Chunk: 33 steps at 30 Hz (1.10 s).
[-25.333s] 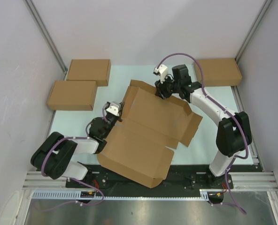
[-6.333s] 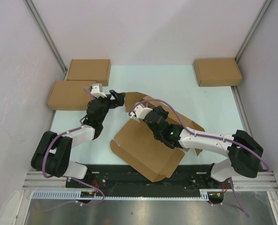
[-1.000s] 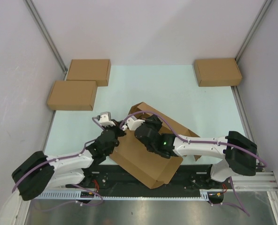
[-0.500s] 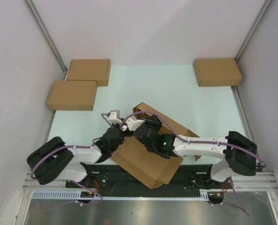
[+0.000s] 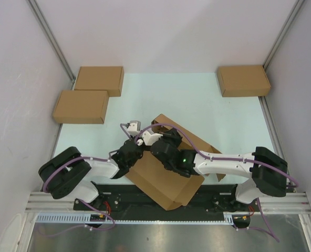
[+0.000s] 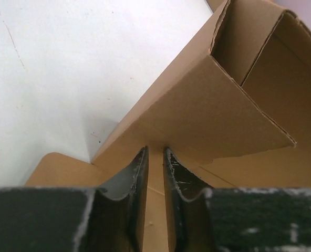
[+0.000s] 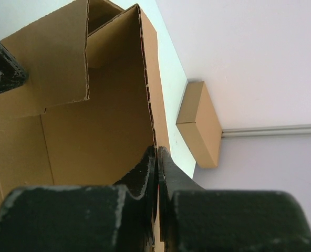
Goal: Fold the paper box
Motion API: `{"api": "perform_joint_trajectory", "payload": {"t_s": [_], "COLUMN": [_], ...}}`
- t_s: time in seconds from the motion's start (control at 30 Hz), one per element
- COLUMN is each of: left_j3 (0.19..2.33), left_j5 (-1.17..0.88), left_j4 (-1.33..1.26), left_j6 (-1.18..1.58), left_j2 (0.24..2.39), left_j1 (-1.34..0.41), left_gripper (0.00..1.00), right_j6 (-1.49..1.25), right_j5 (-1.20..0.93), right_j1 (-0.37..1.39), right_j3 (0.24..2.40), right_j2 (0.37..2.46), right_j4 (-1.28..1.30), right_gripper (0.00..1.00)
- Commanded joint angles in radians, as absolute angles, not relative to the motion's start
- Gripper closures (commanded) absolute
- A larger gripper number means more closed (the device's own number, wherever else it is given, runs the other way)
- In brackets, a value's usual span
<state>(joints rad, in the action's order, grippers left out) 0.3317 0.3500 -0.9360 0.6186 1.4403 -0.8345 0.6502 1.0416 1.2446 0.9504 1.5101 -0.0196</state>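
The paper box [image 5: 166, 178], a brown corrugated die-cut piece, lies half folded at the table's near middle, with walls standing up on its far side. My right gripper [image 5: 165, 140] is shut on the top edge of one standing wall; in the right wrist view that corrugated edge [image 7: 147, 105] runs straight down into the right gripper [image 7: 157, 149]. My left gripper [image 5: 139, 144] sits at the box's left corner. In the left wrist view the left gripper [image 6: 155, 152] has its jaws a narrow gap apart over a flat panel, under a raised flap [image 6: 213, 105], with nothing pinched between them.
Two closed brown boxes [image 5: 99, 80] [image 5: 81, 106] lie at the back left. A third [image 5: 243, 80] sits at the back right and also shows in the right wrist view as a brown box [image 7: 200, 123]. The pale green mat [image 5: 213, 110] is bounded by grey walls.
My left arm has swung right and down to the box's left corner, and its jaws have parted slightly. The right gripper has closed on the wall; the box's far side is now folded up into standing walls.
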Motion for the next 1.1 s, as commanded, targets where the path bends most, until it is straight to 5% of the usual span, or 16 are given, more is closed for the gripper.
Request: {"api": "perform_joint_trajectory", "payload": {"t_s": [0.0, 0.13, 0.6, 1.07], "left_j3": [0.382, 0.354, 0.220, 0.264], "left_j5": [0.391, 0.420, 0.313, 0.091], "left_j4": [-1.057, -1.156, -1.578, -1.726], "left_j6": [0.537, 0.480, 0.316, 0.245], "left_j2": [1.448, 1.456, 1.500, 1.607], "left_j1": [-0.831, -0.831, -0.807, -0.758], "left_gripper": [0.73, 0.53, 0.28, 0.28], "right_j6": [0.583, 0.580, 0.561, 0.538], "right_j5": [0.920, 0.907, 0.867, 0.824], "right_j1": [1.270, 1.270, 1.256, 1.247], "right_j3": [0.945, 0.945, 0.945, 0.945], "right_j2": [1.539, 1.531, 1.502, 1.489], "right_j4": [0.055, 0.060, 0.098, 0.130], "right_gripper": [1.00, 1.00, 1.00, 1.00]}}
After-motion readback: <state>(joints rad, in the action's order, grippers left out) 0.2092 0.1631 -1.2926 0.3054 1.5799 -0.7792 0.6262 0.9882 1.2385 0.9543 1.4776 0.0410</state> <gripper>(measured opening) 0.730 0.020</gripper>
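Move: The box's upright corner flap stands just off my closed left fingertips, roughly 4 cm ahead, 3 cm to the right and 2 cm higher. The far wall's left corner is about 10 cm ahead and 7 cm to the right, near hand height; the near cardboard panel lies some 12 cm back, 10 cm right and 9 cm below. From my right hand, which pinches the far wall's edge, the flap is about 4 cm ahead, 10 cm left and 6 cm lower. I spread my left fingers from nearly shut to about three-quarters open in front of the corner flap, easing some 2 cm to the left meanwhile, then draw back and to the right and sink nearly 2 cm. The fingers tip up by roughly 10 degrees, the hand's left side rises and it finally swings clockwise. My right hand stays put, still pinching the far wall's edge. ##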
